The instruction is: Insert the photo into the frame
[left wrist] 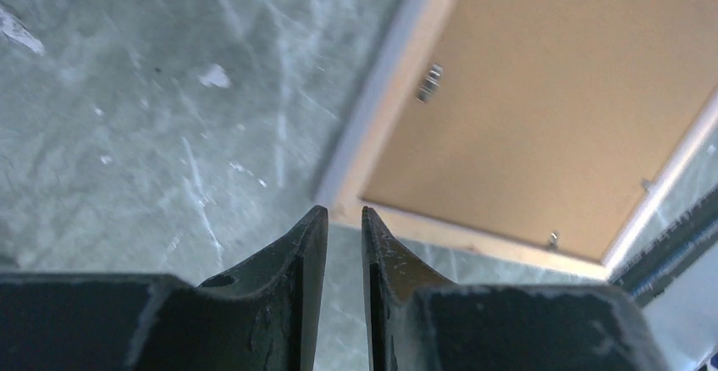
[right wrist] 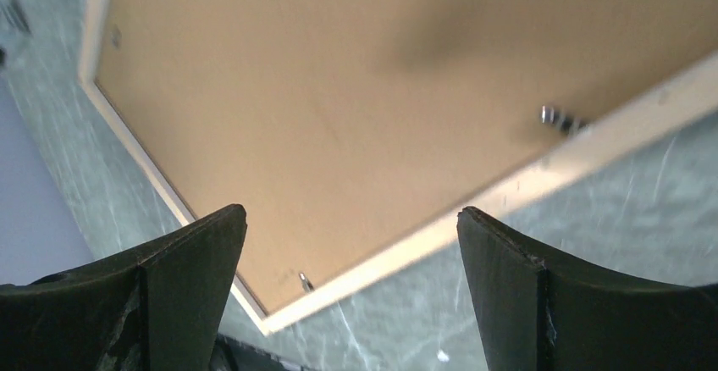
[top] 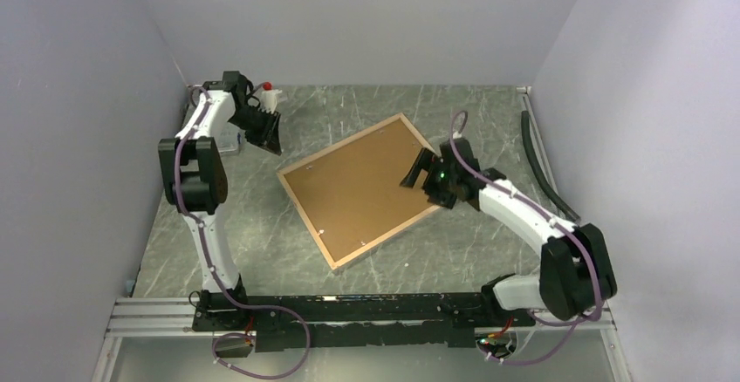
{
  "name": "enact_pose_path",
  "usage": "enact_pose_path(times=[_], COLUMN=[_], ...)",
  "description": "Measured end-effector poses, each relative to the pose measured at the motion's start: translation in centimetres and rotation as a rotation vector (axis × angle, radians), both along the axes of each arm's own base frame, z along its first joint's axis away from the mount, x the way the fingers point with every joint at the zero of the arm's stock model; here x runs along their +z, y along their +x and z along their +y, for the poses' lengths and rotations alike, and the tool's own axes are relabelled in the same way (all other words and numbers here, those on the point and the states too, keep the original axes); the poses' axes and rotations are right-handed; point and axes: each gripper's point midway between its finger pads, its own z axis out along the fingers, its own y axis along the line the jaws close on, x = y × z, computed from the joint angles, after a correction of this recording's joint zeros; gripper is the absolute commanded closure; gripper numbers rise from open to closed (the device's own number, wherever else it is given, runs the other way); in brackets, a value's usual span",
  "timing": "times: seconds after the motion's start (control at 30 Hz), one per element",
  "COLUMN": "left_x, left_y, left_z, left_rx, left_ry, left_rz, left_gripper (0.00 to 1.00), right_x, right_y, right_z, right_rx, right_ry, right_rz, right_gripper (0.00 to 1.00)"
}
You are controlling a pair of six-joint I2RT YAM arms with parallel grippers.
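Note:
The frame (top: pixel 307 219) lies face down and skewed in the middle of the table, its light wood back up. The brown backing board (top: pixel 358 186) with small metal clips (left wrist: pixel 429 82) sits inside it. The photo is not in view. My left gripper (top: pixel 269 145) hovers off the frame's far left corner (left wrist: pixel 377 125). In the left wrist view its jaws (left wrist: pixel 345 212) are almost together and hold nothing. My right gripper (top: pixel 417 171) is wide open above the frame's right side. In the right wrist view (right wrist: pixel 351 214) it is empty over the board (right wrist: pixel 339 91) and wood border (right wrist: pixel 508 193).
A white and red fitting sits at the back left on the left arm. A black strip (top: pixel 537 160) runs along the right wall. The arms' mounting rail (top: pixel 349 308) lines the near edge. Grey walls close in three sides.

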Motion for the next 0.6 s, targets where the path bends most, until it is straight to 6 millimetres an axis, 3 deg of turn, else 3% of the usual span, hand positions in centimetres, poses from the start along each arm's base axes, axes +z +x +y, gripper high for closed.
enact_pose_path(times=[0.13,0.27,0.43,0.6], left_x=[-4.2,-6.9,-7.4,-8.0], left_y=[1.7,2.3,2.0,0.0], left_z=[0.5,0.1,-0.8,-1.6], left_rx=[0.08,0.13,0.134,0.105], left_ry=[-0.005,-0.019,-0.075,-0.126], left_rz=[0.067,0.118,0.141,0.18], left_gripper=[0.73,0.74,0.75,0.76], right_x=[-2.6,-4.3,-4.6,-5.9], right_y=[-4.7,-7.5,-7.5,-6.3], right_z=[0.8,1.1,1.8,1.9], right_rx=[0.01,0.002,0.005,0.006], right_ry=[0.043,0.072,0.098,0.074], right_rz=[0.089,0.156,0.165,0.182], right_gripper=[0.0,0.0,0.0,0.0])
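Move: The frame lies face down and askew. Its left corner is almost straight below my left hand, about 9 cm down and 1 cm back; its middle is roughly 22 cm right and 6 cm back, and the nearest clip about 7 cm right and 1 cm ahead. The plastic box stands some 17 cm left and 12 cm ahead. From my right hand, the frame's middle is about 12 cm left, 5 cm ahead and 9 cm below. I drop my nearly closed left fingers about 8 cm, easing forward 2 cm just beyond the frame's left corner, then draw them back 2 cm against the outer far side. My right hand, wide open, sweeps back some 8 cm while sinking 6 cm and tipping slightly, until its fingers straddle the near long side, then creeps forward a little. ##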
